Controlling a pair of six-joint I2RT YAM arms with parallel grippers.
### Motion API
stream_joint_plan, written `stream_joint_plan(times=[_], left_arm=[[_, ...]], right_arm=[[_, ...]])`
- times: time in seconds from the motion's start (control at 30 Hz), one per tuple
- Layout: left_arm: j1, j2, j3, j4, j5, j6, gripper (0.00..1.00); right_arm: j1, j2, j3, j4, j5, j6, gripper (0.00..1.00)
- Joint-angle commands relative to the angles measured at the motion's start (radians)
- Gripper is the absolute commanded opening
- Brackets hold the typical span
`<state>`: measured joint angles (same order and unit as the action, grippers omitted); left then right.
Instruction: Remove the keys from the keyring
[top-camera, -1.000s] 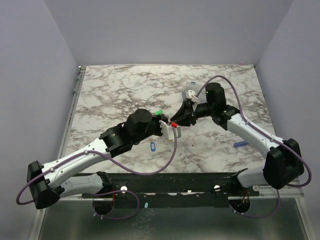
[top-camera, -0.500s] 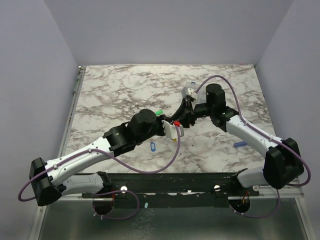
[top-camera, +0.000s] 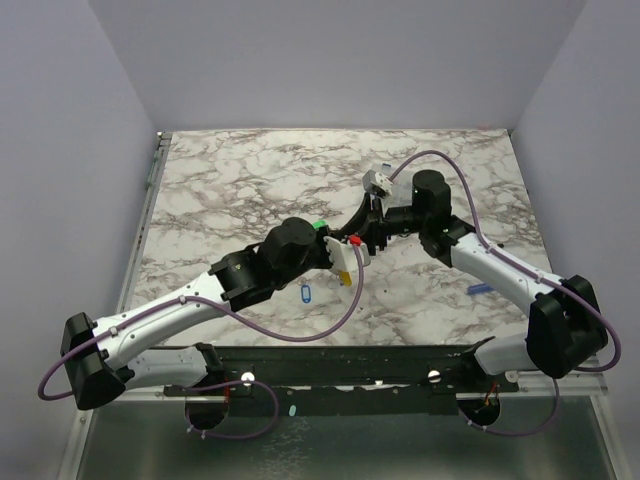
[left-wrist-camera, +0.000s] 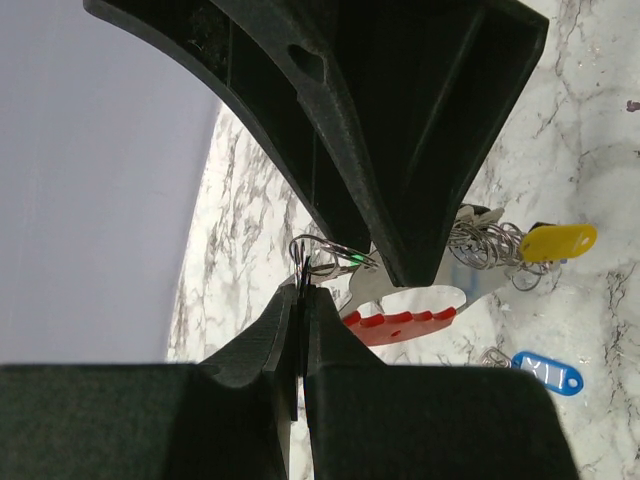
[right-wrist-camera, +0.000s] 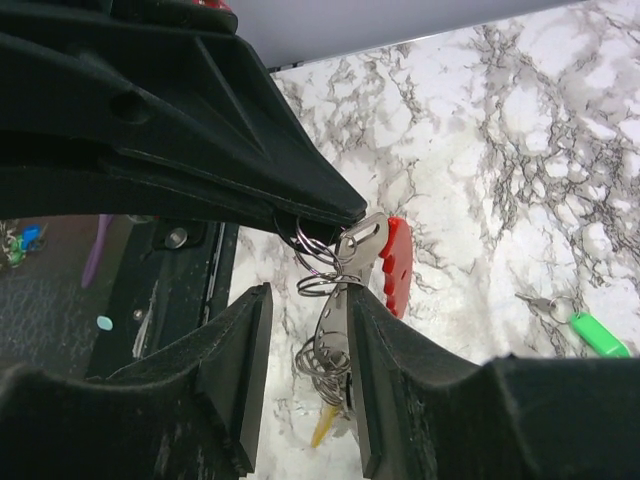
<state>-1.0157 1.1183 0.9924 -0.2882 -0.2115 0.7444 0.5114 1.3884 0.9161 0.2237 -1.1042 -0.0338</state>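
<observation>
My left gripper (left-wrist-camera: 302, 290) is shut on the keyring (left-wrist-camera: 325, 252), a thin wire loop pinched at its fingertips above the table. From the ring (right-wrist-camera: 305, 240) hang a flat metal piece with a red toothed edge (right-wrist-camera: 397, 262), a cluster of small rings and a yellow-tagged key (left-wrist-camera: 557, 241). My right gripper (right-wrist-camera: 308, 300) is open. The hanging metal piece sits between its jaws, against the right finger (right-wrist-camera: 372, 340), with a gap on the other side. In the top view both grippers meet at mid-table (top-camera: 353, 240).
A blue-tagged key (top-camera: 306, 293) lies on the marble table near the left arm, and a green-tagged key (right-wrist-camera: 598, 333) lies loose beyond the grippers. A blue stick (top-camera: 481, 289) rests at the right. The table's near rail (top-camera: 330, 365) runs between the arm bases.
The right jaws have spread apart and let go of the hanging bundle. The left gripper, still shut on the ring, has shifted slightly right and away from the bases.
</observation>
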Motion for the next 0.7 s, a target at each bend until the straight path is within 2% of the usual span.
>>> stream_joint_plan(times=[0.0,0.13,0.4,0.67], left_arm=[[-0.008,0.001,0.039,0.012,-0.039,-0.027,0.0],[-0.009,0.006,0.047,0.012,-0.039,-0.028,0.0],[-0.01,-0.009,0.027,0.014,-0.065,-0.017,0.0],[0.012,-0.061,-0.034,0.022,-0.061,0.008,0.0]], right_arm=[[0.01,0.007,-0.013,0.068,0.044,0.072,0.44],[0.012,0.008,-0.016,0.062,0.067,0.06,0.4],[0.01,0.002,-0.01,0.022,0.078,0.003,0.01],[0.012,-0.012,-0.009,-0.021,0.082,-0.041,0.0]])
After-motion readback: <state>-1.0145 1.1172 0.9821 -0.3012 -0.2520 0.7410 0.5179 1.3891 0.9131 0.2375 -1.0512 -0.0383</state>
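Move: The small wire loops to be gripped hang from the ring the left hand still pinches, about 2 cm below that hand; they sit at the right hand's open fingertips, some 1 cm ahead and 1 cm to its left. From the right hand, the red-edged metal piece dangles about 2 cm ahead, 3 cm left and 2 cm down; the yellow tag hangs about 8 cm below, roughly 1 cm ahead and 1 cm left. The blue tag lies on the table about 11 cm left, 1 cm ahead and 16 cm down. The hanging wire loops are met by the right fingertips, which ease forward about 1 cm with hardly any turn and shut from nearly half open to fully closed on a loop just under the left fingertips. The left hand keeps its pinch on the ring above, staying put at first, then drifting about 1 cm left and down. ##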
